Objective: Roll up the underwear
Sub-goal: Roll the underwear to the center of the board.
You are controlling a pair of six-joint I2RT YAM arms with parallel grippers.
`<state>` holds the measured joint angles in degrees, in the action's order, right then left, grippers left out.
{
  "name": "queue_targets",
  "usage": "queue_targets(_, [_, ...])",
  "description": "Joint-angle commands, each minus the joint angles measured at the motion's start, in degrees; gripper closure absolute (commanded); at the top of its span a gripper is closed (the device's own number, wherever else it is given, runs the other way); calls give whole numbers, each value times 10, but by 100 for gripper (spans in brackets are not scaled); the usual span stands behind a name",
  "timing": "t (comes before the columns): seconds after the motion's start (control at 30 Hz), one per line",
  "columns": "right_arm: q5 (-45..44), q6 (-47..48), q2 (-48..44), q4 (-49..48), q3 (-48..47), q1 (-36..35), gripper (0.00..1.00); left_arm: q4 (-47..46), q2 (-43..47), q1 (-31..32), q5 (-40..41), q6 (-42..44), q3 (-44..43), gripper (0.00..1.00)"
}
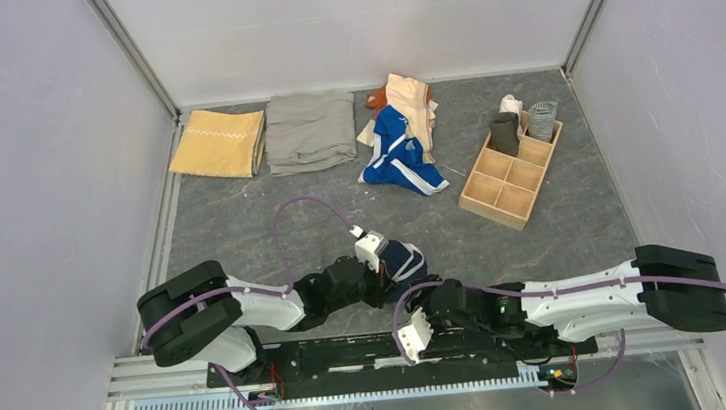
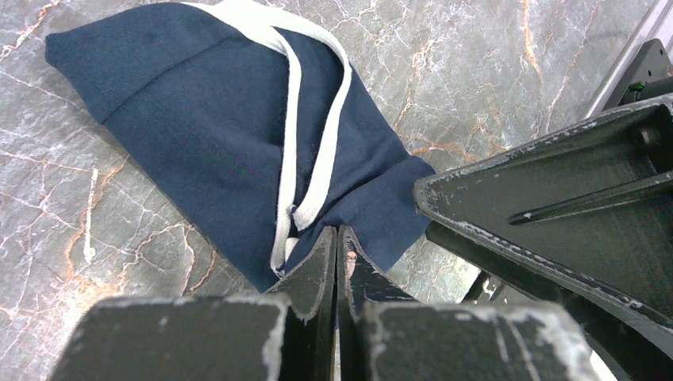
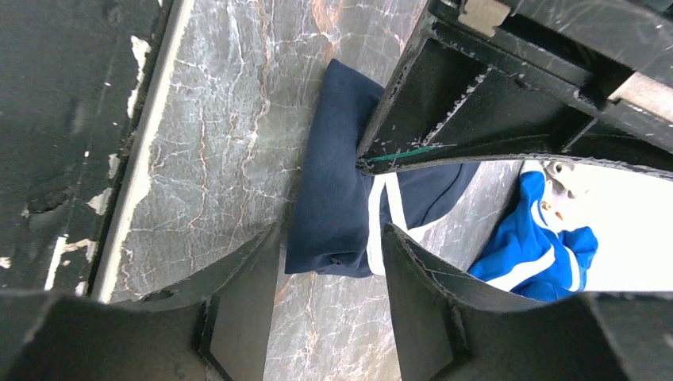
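The navy underwear [image 1: 404,258] with white trim lies partly rolled on the table near the front, between my two grippers. In the left wrist view, my left gripper [image 2: 337,232] is shut, its tips pinching the cloth [image 2: 198,103] near its closer edge. My right gripper [image 3: 332,238] is open, and the end of the navy roll [image 3: 337,198] lies just past its fingertips without touching them. From above, the left gripper [image 1: 388,275] sits against the roll's left side. The right gripper [image 1: 420,295] is just in front of the roll. More underwear, bright blue [image 1: 400,156] and peach [image 1: 413,105], is piled at the back.
A wooden divided tray [image 1: 507,176] stands at the back right with a dark roll [image 1: 505,134] and a striped grey roll [image 1: 542,119] in its far compartments. A folded mustard cloth [image 1: 219,143] and a folded grey-khaki cloth [image 1: 310,130] lie at the back left. The rail [image 1: 353,352] runs along the front edge of the table.
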<state>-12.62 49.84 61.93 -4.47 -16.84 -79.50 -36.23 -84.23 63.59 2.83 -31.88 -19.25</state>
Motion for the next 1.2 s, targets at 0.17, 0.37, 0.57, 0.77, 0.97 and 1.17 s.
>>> queue_targets(0.17, [-30, 11, 25, -70, 17, -5, 43, 88, -30, -2, -7, 10, 9, 98])
queue_targets(0.37, [-40, 10, 46, -87, 20, -6, 43, 87, -31, -4, -8, 10, 9, 98])
queue_targets(0.57, [-70, 12, 71, -92, 26, -5, 47, 86, -30, -4, -11, 10, 10, 98])
queue_targets(0.77, [-102, -5, 87, -94, 37, -5, 65, 86, -26, -6, -14, 10, 12, 98])
queue_targets(0.97, [-90, -35, 87, -83, 26, -5, 95, 87, -9, -13, -12, 6, 21, 98])
queue_targets(1.17, [-6, -113, 94, -40, -9, -6, 100, 112, 58, -22, 23, -14, 42, 98])
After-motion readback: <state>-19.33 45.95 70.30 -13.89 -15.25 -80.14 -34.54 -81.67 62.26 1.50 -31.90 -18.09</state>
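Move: The right hand's open fingers hang just short of the half-rolled navy underwear: its near right corner is some 2 cm ahead and 3 cm below, its middle about 5 cm ahead, 4 cm left and 3 cm down. The blue garment lies roughly 33 cm straight ahead, the compartment tray 28 cm ahead and 22 cm right. The left hand, already shut at the near left corner, has the navy underwear's middle about 4 cm ahead, 4 cm right and 2 cm below. Right hand dips forward and down about 2 cm, pinches the navy underwear's near right corner; both then ease left. ##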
